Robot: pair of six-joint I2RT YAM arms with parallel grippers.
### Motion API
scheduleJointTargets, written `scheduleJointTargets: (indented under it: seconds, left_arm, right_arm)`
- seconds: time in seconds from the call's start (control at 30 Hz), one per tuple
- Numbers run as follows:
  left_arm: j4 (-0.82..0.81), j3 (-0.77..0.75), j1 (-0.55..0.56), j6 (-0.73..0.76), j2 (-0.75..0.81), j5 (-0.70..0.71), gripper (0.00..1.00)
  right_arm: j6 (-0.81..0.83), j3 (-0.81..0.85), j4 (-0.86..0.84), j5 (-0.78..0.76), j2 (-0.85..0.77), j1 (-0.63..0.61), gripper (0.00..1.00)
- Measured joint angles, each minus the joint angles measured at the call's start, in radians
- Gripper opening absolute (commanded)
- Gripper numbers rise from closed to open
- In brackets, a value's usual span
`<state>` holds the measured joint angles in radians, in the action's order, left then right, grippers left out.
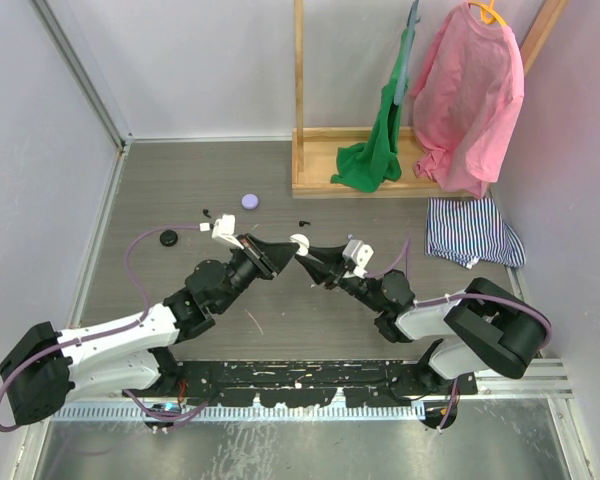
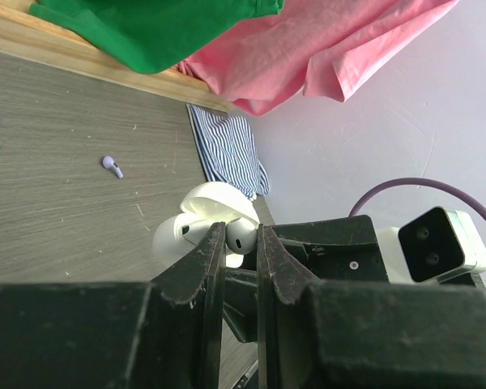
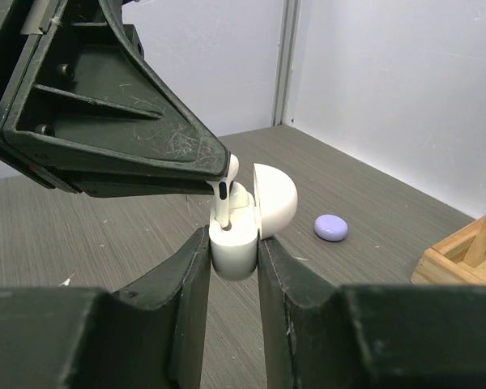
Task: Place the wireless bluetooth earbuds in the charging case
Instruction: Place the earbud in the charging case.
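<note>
Above the table's middle, my right gripper [image 3: 233, 253] is shut on the base of a white charging case [image 3: 233, 247] whose lid [image 3: 275, 201] stands open. My left gripper [image 2: 241, 243] is shut on a white earbud [image 2: 241, 237]. The earbud's stem [image 3: 223, 203] points down into a socket of the case. A second white earbud [image 3: 245, 197] sits in the case beside it. In the top view the two grippers meet tip to tip at the case [image 1: 300, 243]. A lilac earbud [image 2: 112, 165] lies loose on the table.
A lilac puck case [image 1: 250, 200] and a black puck case [image 1: 168, 238] lie farther back, with small black earbuds [image 1: 208, 213] near them. A wooden rack [image 1: 325, 185] at the back right carries a green garment [image 1: 375, 150] and a pink shirt [image 1: 470, 90]. A striped cloth [image 1: 470, 230] lies beside it.
</note>
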<state>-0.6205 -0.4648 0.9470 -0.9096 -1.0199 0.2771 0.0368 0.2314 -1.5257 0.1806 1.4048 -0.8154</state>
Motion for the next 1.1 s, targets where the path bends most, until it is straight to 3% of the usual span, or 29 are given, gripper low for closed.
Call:
scheduleJointTargets:
  seconds: [0.63, 1.1]
  left_arm:
    - [0.043, 0.002, 0.002, -0.027, 0.011, 0.026, 0.27]
    - [0.09, 0.002, 0.002, -0.043, 0.026, 0.032, 0.45]
  right_arm:
    - [0.0, -0.001, 0.0, -0.006, 0.0, -0.001, 0.02]
    - [-0.001, -0.008, 0.0, -0.019, 0.0, -0.001, 0.02]
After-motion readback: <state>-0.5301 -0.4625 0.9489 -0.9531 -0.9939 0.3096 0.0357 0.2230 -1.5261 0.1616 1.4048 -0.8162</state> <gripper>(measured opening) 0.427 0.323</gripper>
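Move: The left fingers hold the white earbud at the open case, whose middle is about 2 cm right, 1 cm ahead and 1 cm below. The right hand grips the case, its middle some 1 cm ahead, left and above. From the left hand, roughly 22 cm lower, the black earbud lies about 13 cm ahead and 1 cm right, and the purple case some 18 cm ahead and 11 cm left. Left fingers part, letting go of the earbud at the case, and sink about 1 cm; right keeps its grip. ##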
